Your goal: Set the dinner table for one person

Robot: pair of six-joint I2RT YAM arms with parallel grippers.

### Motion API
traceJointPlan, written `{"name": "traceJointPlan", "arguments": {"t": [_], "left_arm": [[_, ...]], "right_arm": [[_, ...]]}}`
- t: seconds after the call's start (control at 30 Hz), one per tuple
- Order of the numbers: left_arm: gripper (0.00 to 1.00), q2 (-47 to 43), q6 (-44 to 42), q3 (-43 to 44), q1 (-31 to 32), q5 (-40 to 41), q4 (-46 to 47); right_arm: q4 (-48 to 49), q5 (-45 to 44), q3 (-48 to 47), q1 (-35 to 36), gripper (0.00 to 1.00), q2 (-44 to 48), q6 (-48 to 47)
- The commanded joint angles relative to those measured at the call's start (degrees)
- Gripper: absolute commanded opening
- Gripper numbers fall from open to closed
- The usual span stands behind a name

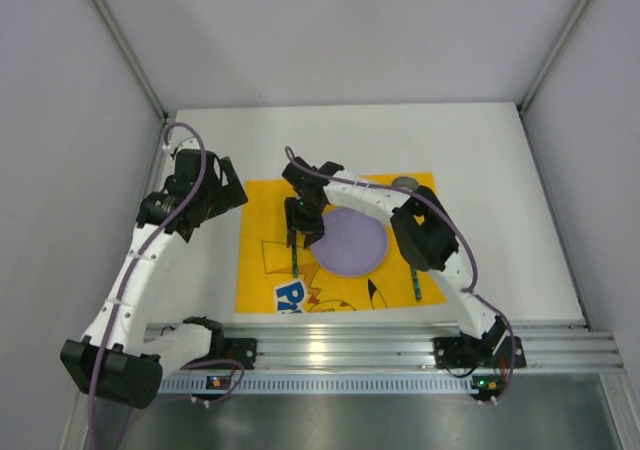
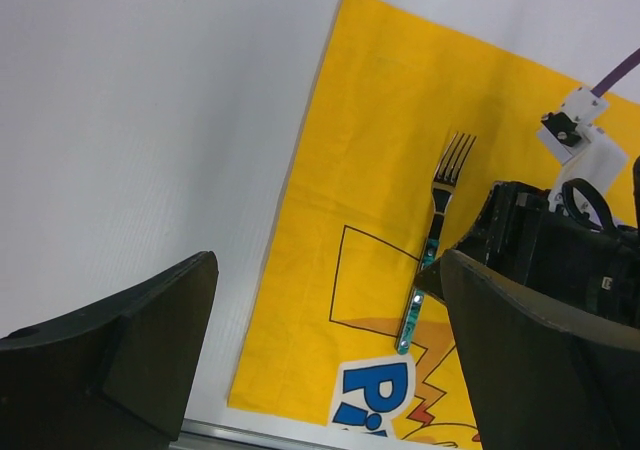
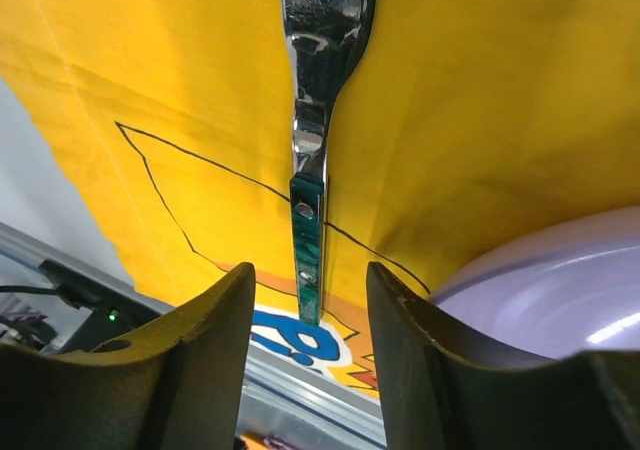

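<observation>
A yellow cartoon-printed mat (image 1: 260, 220) lies on the white dinner table (image 1: 480, 150). A round lilac plate (image 1: 350, 242) sits at the middle of the mat. Left of the plate lies a fork (image 1: 294, 255) with a green handle, tines pointing away. My right gripper (image 1: 303, 220) hovers over the fork. In the right wrist view its jaws stand open on either side of the fork handle (image 3: 310, 170), with a gap on each side, and the plate (image 3: 540, 280) shows at the right. My left gripper (image 1: 230, 192) is wide open over the mat's left edge, holding nothing.
A second green-handled utensil (image 1: 414, 280) lies on the mat right of the plate, partly under the right arm. A small grey round object (image 1: 405, 182) sits at the mat's far right corner. The metal rail (image 1: 400, 345) runs along the near edge. White walls enclose the table.
</observation>
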State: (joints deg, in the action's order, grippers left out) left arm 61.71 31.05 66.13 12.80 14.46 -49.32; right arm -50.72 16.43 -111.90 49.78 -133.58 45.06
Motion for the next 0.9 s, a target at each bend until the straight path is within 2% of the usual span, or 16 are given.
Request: {"name": "traceJointPlan", "arguments": {"t": [0.0,0.13,0.23,0.33,0.37,0.43,0.47,0.5,0.57,0.63,0.67,0.7,0.77,0.8,0.87], "left_arm": [[0.98,1.21,-2.39,4.7,-0.23,3.46,3.0],[0.99,2.1,-5.73,6.29,-0.23,7.93,5.46],[0.99,0.52,-8.54,2.79,-0.32,12.77,10.98],[0.99,-3.08,-14.6,-7.3,-0.32,12.79,24.23],[0.99,-4.92,-17.74,-14.73,-0.32,11.4,34.54],[0.98,-6.16,-20.84,-23.02,-0.32,9.63,46.53],[0.99,-6.43,-21.9,-31.24,-0.32,9.36,52.95],[0.99,-5.56,-23.56,-35.15,-0.4,9.1,65.37],[0.99,-2.93,-24.98,-44.62,-1.1,7.87,76.69],[0.99,4.42,-27.01,-47.57,-1.55,5.41,88.63],[0.99,7.43,-26.74,-47.76,-2.33,4.88,90.43],[0.99,9.98,-26.48,-47.41,-2.6,5.05,91.32],[0.99,15.97,-26.13,-47.75,-3.21,5.14,95.88],[0.98,17.37,-26.56,-47.93,-3.57,5.05,99.12],[0.99,19.58,-25.77,-45.91,-4.79,3.48,98.35]], "right_arm": [[-2.01,-3.15,-4.9,1.46,0.5,5.6,-4.97],[-1.93,-5.08,-7.54,1.46,0.53,11.74,-7.88],[0.44,-6.49,-7.37,1.55,0.56,17.36,-10.42],[3.07,-9.21,-4.66,1.46,0.64,24.82,-14.29],[3.69,-10.7,-2.21,1.46,0.66,26.77,-16.3],[5.18,-12.02,0.18,1.46,0.7,32.73,-18.15],[6.32,-13.51,2.97,1.46,0.71,34.86,-19.56],[6.77,-14.4,4.31,1.46,0.72,36.97,-20.09],[8.08,-16.15,8.16,1.46,0.75,42.86,-21.84],[8.27,-18.88,10.37,1.37,0.78,48.46,-22.9],[8.35,-21.32,12.73,1.46,0.79,50.41,-23.78],[8.7,-22.91,14.32,1.46,0.88,52.35,-23.79],[9.76,-27.65,20.01,1.46,0.92,58.94,-24.66],[11.76,-29.15,22.23,1.46,0.99,61.4,-24.93],[14.93,-33.81,29.78,1.46,1.0,69.3,-26.16]]}}
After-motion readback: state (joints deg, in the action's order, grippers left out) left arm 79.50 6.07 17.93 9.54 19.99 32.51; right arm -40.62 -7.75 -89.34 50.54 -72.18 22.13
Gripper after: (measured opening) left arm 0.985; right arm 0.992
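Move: The fork lies released on the yellow mat, its middle about 1 cm ahead of the right hand and 2 cm below, the half-open fingers either side of its handle. From that hand the purple plate is roughly 13 cm right and 1 cm ahead, the metal cup 26 cm right and 10 cm ahead, the spoon 28 cm right and 4 cm back. From the raised left hand the fork is some 13 cm right, 2 cm back and 20 cm down. The fork is left lying as the right hand lifts away almost straight up, by some 32 cm, then also swings about 15 cm right over the plate's side, its fingers opening wide and tilting up forward. The left hand, kept wide open, rises slightly forward, then sinks steeply to low over the bare table just left of the mat, ending 5 cm farther forward and a little left. ##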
